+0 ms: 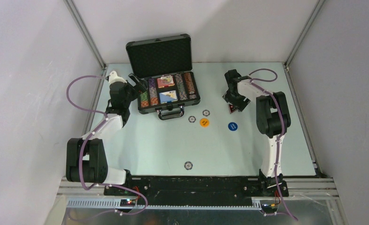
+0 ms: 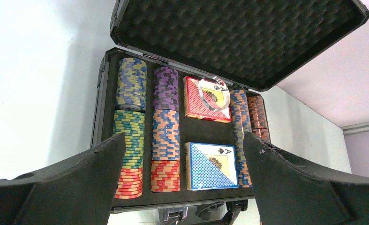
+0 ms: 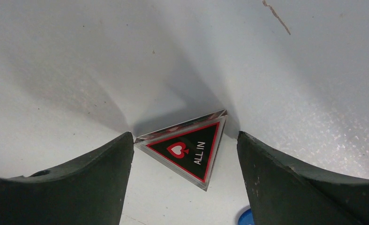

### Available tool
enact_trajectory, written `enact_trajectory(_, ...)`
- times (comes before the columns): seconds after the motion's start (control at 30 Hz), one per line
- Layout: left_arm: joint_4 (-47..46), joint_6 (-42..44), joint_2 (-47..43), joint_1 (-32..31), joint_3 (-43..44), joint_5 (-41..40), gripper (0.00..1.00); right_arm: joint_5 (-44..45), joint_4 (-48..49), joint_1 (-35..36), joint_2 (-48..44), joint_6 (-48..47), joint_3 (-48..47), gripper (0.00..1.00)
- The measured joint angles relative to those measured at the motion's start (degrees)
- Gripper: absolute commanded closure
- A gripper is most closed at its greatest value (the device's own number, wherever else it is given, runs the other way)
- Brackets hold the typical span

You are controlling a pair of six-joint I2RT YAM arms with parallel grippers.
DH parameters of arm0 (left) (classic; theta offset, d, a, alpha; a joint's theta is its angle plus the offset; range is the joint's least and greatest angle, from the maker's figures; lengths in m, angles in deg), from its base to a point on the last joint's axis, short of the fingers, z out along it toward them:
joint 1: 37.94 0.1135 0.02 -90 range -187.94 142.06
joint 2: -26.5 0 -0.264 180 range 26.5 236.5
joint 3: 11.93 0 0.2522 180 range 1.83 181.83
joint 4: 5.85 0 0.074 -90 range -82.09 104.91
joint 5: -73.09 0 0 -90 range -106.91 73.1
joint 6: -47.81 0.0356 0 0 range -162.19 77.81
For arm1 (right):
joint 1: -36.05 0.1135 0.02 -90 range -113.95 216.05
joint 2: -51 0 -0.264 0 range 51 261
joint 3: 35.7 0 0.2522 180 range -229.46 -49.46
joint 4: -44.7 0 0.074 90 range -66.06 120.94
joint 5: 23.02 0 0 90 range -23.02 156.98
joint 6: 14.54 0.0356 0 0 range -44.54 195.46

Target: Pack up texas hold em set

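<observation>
The black briefcase (image 1: 160, 57) stands open at the back left of the table, foam-lined lid (image 2: 238, 37) upright. Inside lie rows of multicoloured chips (image 2: 166, 136), a red-patterned card deck (image 2: 196, 101) with a clear round button (image 2: 214, 92) on it, and a blue deck (image 2: 210, 165). My left gripper (image 1: 135, 82) hovers open at the case's left edge, its jaws (image 2: 183, 140) empty. The dark triangular "ALL IN" marker (image 3: 189, 147) lies flat on the table between the fingers of my right gripper (image 3: 184, 138). The left finger touches its corner; the right finger is apart from it.
Loose on the table in front of the case lie two black-and-white chips (image 1: 192, 119) (image 1: 206, 112), an orange button (image 1: 204, 123) and a blue button (image 1: 232, 126). Another black-and-white chip (image 1: 188, 165) sits near the front edge. White walls enclose the table on three sides.
</observation>
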Motion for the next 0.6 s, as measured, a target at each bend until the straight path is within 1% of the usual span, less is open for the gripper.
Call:
enact_trajectory(0.1,0.0,0.0,0.0,0.0,0.0,0.0,0.0,0.1,-0.1,0.1,0.0,-0.3,0.0,0.21)
enact_trajectory(0.13,0.0,0.0,0.0,0.0,0.0,0.0,0.0,0.1,-0.1,0.2,0.1,-0.3,0.0,0.25)
enact_trajectory(0.17,0.0,0.0,0.0,0.0,0.0,0.0,0.0,0.1,-0.1,0.2,0.1,-0.4,-0.1,0.26)
enact_trajectory(0.27,0.0,0.0,0.0,0.0,0.0,0.0,0.0,0.1,-0.1,0.4,0.1,-0.5,-0.1,0.37)
enact_trajectory(0.4,0.0,0.0,0.0,0.0,0.0,0.0,0.0,0.0,0.0,0.5,0.1,-0.7,-0.2,0.48)
enact_trajectory(0.5,0.0,0.0,0.0,0.0,0.0,0.0,0.0,-0.2,0.1,0.6,0.1,-1.4,-0.2,0.53)
enact_trajectory(0.53,0.0,0.0,0.0,0.0,0.0,0.0,0.0,-0.2,0.3,0.6,0.1,-2.0,-0.2,0.57)
enact_trajectory(0.6,0.0,0.0,0.0,0.0,0.0,0.0,0.0,-0.3,0.8,0.7,0.1,-3.4,-0.2,0.58)
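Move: The triangular ALL IN marker lies between the right hand's open fingertips, about 1 cm back and 1 cm left of the hand point and some 1 cm below it. The blue chip is about 11 cm back and 2 cm left of this hand, the orange chip 9 cm back and 16 cm left, the grey chip 4 cm back and 16 cm left. From the left hand the marker is about 50 cm right, 3 cm back and 18 cm down. The triangular marker gets pinched where it lies: the right hand stays low over the table while its wide-open fingers close by about a fifth of their range, until their tips come to bear on the marker's corner and opposite edge. The hand eases barely half a centimetre left, staying level, and turns some 5 degrees counter-clockwise with the fingers stopped on the marker. ##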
